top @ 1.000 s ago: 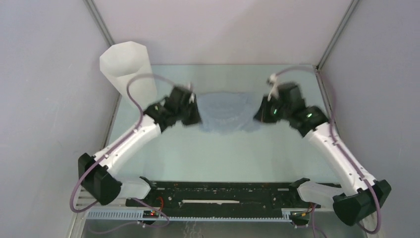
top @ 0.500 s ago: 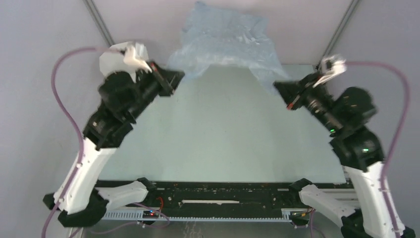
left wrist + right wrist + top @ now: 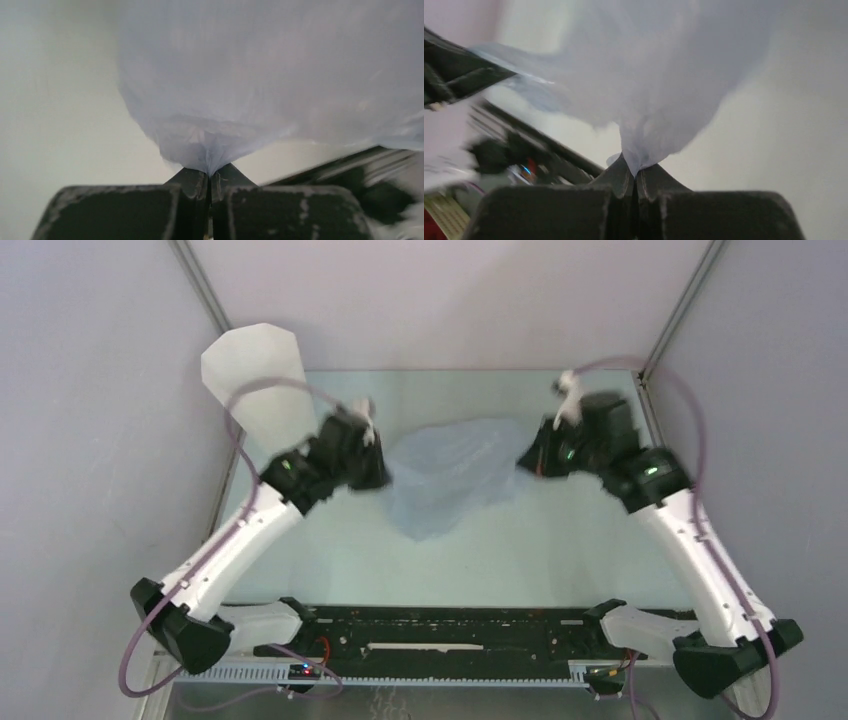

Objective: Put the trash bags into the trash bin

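The pale blue-grey trash bag [image 3: 450,472] hangs between my two grippers over the middle of the table, billowed and sagging toward the front. My left gripper [image 3: 382,468] is shut on its left edge; the film bunches into the closed fingertips in the left wrist view [image 3: 208,172]. My right gripper [image 3: 524,462] is shut on its right edge, the film pinched likewise in the right wrist view [image 3: 636,172]. The bag fills part of both wrist views [image 3: 260,85] [image 3: 659,85]. The white faceted trash bin [image 3: 258,380] stands at the far left corner, behind my left arm, apart from the bag.
Grey enclosure walls close in on the left, right and back. The black rail [image 3: 450,628] with the arm bases runs along the near edge.
Half a second ago both arms held the bag stretched high at the back wall. Now they have swung down and inward, and the bag hangs low over the table, still gripped at both edges.
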Motion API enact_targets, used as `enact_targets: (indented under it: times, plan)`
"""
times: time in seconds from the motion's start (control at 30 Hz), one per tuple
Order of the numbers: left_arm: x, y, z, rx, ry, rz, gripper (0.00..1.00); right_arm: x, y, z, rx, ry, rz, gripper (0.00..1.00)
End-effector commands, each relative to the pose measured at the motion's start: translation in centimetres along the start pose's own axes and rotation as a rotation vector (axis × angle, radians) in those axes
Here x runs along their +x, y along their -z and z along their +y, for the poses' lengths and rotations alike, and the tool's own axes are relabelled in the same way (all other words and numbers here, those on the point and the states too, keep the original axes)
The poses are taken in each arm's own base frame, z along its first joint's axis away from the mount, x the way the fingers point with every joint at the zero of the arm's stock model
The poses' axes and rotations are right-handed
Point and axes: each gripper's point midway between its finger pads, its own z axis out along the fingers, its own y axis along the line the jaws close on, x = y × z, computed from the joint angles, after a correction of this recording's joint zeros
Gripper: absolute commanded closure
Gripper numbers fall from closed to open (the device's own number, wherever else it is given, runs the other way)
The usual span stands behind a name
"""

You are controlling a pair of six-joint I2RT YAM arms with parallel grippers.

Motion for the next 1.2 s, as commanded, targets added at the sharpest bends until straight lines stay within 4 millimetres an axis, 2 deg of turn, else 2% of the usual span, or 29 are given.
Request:
enact_targets:
  times: [0.0,0.07,0.1,0.17,0.2,0.23,0.27,0.3,0.37,0.4,0.43,0.47,0.5,0.53,0.57,0.6,0.63,0.67,0.7,0.73,0.8,0.87,0.97,1.03,1.07,1.1,1.17]
  plan:
    - [-19.3,16.0,-8.2,0.221,-0.049,-0.531,1.00,-14.6,10.2,6.5,-0.090,0.110,-0.398,1.00]
    - [-23.5,21.4,-10.2,0.269,-0.053,-0.651,1.00,-18.7,14.0,8.6,-0.102,0.147,-0.489,1.00]
    - [-25.0,25.1,-11.2,0.324,-0.052,-0.736,1.00,-20.0,16.1,9.5,-0.110,0.160,-0.541,1.00]
    - [-26.3,31.3,-12.6,0.440,-0.063,-0.884,1.00,-21.5,21.2,11.7,-0.164,0.200,-0.675,1.00]
    - [-26.0,33.3,-12.8,0.467,-0.083,-0.939,1.00,-21.7,22.8,12.4,-0.190,0.213,-0.725,1.00]
    - [-25.7,33.7,-12.5,0.451,-0.096,-0.976,1.00,-21.3,23.6,12.8,-0.211,0.223,-0.754,1.00]
    - [-24.9,32.5,-12.1,0.433,-0.110,-0.979,1.00,-20.9,23.8,13.0,-0.234,0.235,-0.781,1.00]
    - [-24.0,30.5,-11.2,0.410,-0.091,-0.972,1.00,-19.9,21.9,12.3,-0.237,0.234,-0.763,1.00]
    - [-21.1,23.4,-8.0,0.299,-0.018,-0.870,1.00,-17.4,17.0,9.6,-0.202,0.192,-0.708,1.00]
    - [-18.7,18.5,-6.1,0.230,0.004,-0.773,1.00,-15.5,13.7,7.6,-0.169,0.153,-0.644,1.00]
    - [-15.8,13.8,-4.2,0.167,0.028,-0.658,1.00,-13.2,10.4,5.7,-0.138,0.106,-0.564,1.00]
    - [-12.4,9.3,-2.0,0.102,0.061,-0.529,1.00,-10.1,6.7,3.7,-0.115,0.043,-0.446,1.00]
    - [-8.5,5.2,-0.2,0.054,0.077,-0.393,1.00,-5.7,2.5,1.5,-0.097,-0.034,-0.285,1.00]
    - [-4.9,2.4,1.0,0.034,0.082,-0.279,1.00,-2.4,0.2,1.0,-0.123,-0.066,-0.169,1.00]
    - [-1.4,0.3,2.1,0.015,0.097,-0.188,1.00,1.0,-1.6,0.7,-0.141,-0.096,-0.051,1.00]
    - [1.3,-0.9,2.9,0.006,0.124,-0.133,1.00,3.7,-2.8,0.3,-0.132,-0.116,0.035,1.00]
    - [3.1,-1.6,3.0,0.034,0.153,-0.108,1.00,5.4,-3.2,0.1,-0.116,-0.111,0.078,1.00]
    - [4.4,-1.9,3.0,0.080,0.181,-0.102,1.00,5.9,-3.0,0.0,-0.099,-0.096,0.070,1.00]
    - [4.4,-1.5,2.8,0.106,0.209,-0.120,1.00,5.6,-2.6,0.3,-0.107,-0.075,0.044,1.00]
    - [3.6,-0.9,2.2,0.138,0.221,-0.161,1.00,4.7,-1.9,0.6,-0.113,-0.062,-0.002,1.00]
    - [0.5,1.2,1.1,0.175,0.206,-0.251,1.00,1.3,-0.1,1.2,-0.123,-0.054,-0.113,1.00]
    - [-4.2,4.0,-0.5,0.199,0.177,-0.338,1.00,-3.5,2.2,2.0,-0.136,-0.037,-0.225,1.00]
    - [-11.4,7.9,-3.6,0.238,0.108,-0.411,1.00,-9.2,4.6,3.4,-0.138,0.004,-0.298,1.00]
    - [-16.6,12.2,-6.4,0.286,0.049,-0.488,1.00,-13.2,6.6,4.7,-0.131,0.037,-0.348,1.00]
    - [-18.8,14.5,-7.9,0.317,0.023,-0.526,1.00,-15.0,8.5,5.8,-0.141,0.059,-0.391,1.00]
    - [-20.9,17.9,-9.5,0.373,0.001,-0.592,1.00,-16.7,10.9,7.1,-0.157,0.082,-0.445,1.00]
    - [-23.4,24.5,-12.2,0.472,-0.051,-0.735,1.00,-18.9,16.0,9.6,-0.202,0.133,-0.572,1.00]
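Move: Both hands already pinch the trash bag, its film spread between them. From the left hand its middle lies about 14 cm right, 6 cm ahead and 8 cm below; from the right hand, some 15 cm left, 5 cm ahead and 12 cm below. The trash bin stands roughly 28 cm ahead and 30 cm left of the left hand, its middle about 3 cm higher. Keep both grippers shut on the trash bag and shake it with the arms together: whip the hands up about 40 cm on the left and 35 on the right, tipping the fingertips up some 50 degrees, snap them down past the start height as the fingers tip back down, then swing up again, ending higher and slightly forward with fingertips re-tilting up. ##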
